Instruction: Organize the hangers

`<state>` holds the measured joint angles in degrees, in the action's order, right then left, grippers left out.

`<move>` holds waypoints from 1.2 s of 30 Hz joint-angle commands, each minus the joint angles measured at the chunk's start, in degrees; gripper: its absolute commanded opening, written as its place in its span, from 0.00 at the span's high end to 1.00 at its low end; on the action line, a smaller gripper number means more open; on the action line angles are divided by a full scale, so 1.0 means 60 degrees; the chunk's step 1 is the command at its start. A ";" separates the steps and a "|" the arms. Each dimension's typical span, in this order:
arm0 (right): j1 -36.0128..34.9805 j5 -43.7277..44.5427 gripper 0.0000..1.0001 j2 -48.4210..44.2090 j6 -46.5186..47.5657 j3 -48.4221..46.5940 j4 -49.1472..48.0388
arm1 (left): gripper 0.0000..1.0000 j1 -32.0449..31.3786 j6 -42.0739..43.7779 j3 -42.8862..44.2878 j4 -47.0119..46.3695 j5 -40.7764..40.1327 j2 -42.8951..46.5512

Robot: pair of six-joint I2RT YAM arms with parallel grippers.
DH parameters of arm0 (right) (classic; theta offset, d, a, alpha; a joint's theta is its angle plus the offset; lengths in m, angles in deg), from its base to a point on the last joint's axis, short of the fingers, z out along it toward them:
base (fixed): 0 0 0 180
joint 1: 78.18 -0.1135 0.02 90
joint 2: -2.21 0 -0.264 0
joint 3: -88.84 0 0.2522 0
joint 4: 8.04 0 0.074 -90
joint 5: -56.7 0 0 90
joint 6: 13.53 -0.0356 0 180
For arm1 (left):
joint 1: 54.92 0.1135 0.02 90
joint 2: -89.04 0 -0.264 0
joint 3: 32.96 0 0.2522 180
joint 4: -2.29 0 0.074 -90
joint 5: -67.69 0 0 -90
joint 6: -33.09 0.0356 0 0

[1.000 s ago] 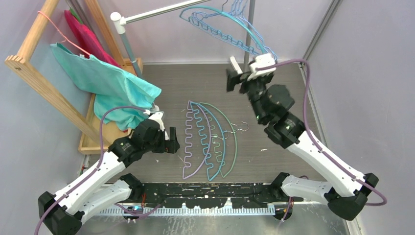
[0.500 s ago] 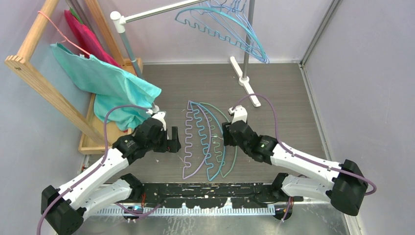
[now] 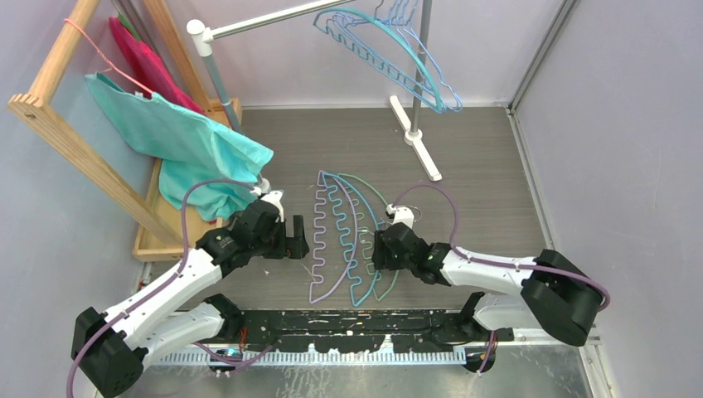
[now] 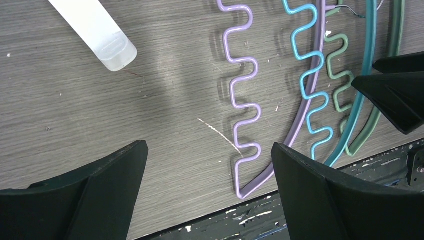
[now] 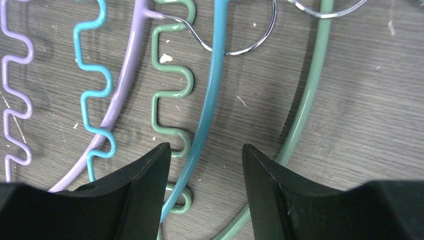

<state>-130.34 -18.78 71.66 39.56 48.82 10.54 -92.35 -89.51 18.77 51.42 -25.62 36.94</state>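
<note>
Three hangers lie side by side on the floor: lavender [image 3: 322, 228], teal with a light blue zigzag [image 5: 212, 90] and green [image 5: 310, 95]. Several more hangers [image 3: 398, 62] hang on the grey rail [image 3: 265, 21]. My right gripper [image 5: 205, 150] is low over the floor hangers and partly open. The teal arch runs between its fingers, close to the left finger. My left gripper [image 4: 209, 145] hovers wide open over bare floor left of the lavender hanger [image 4: 245, 150] and holds nothing. The right gripper's fingertips [image 4: 395, 90] show at the left wrist view's right edge.
The rail's stand has a pole [image 3: 423, 66] and a white foot [image 3: 419, 141] behind the floor hangers. A wooden rack [image 3: 75, 141] at the left carries a teal cloth [image 3: 182, 141], a magenta cloth [image 3: 141, 58] and a pink wire hanger [image 3: 108, 58]. Walls close in on both sides.
My right arm has come down from the rail to the floor hangers, and its jaws have narrowed. The hangers on the rail have swung. The left arm has barely moved.
</note>
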 commanded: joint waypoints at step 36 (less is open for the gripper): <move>-0.3717 0.9269 0.99 0.1455 0.2117 -0.7074 0.5690 | 0.02 0.0013 -0.0377 -0.0344 -0.0125 0.0237 0.0758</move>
<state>-152.65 20.67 77.97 48.46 14.59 38.85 -92.35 -91.00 16.74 51.49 -24.98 39.81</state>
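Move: The blue hanger's curved bar runs almost between the right gripper's open fingers, about 2 cm to its left, 1 cm ahead and 1 cm lower. The green hanger's bar lies some 4 cm to the right of this gripper, level with it. The purple hanger's middle is about 9 cm to its left and 2 cm ahead, both near 1 cm below. From the left gripper, the blue bar is roughly 15 cm to the right, 1 cm ahead and 9 cm down. Ease the right gripper about 2 cm left and slightly less forward, sinking a touch, and close the fingers to pinch the blue hanger's bar. Draw back about 1.5 cm to the right and back, then lift quickly some 17 cm, veering left again by about 4 cm, while the fingers swing up and forward some 30 degrees and keep their grip. ##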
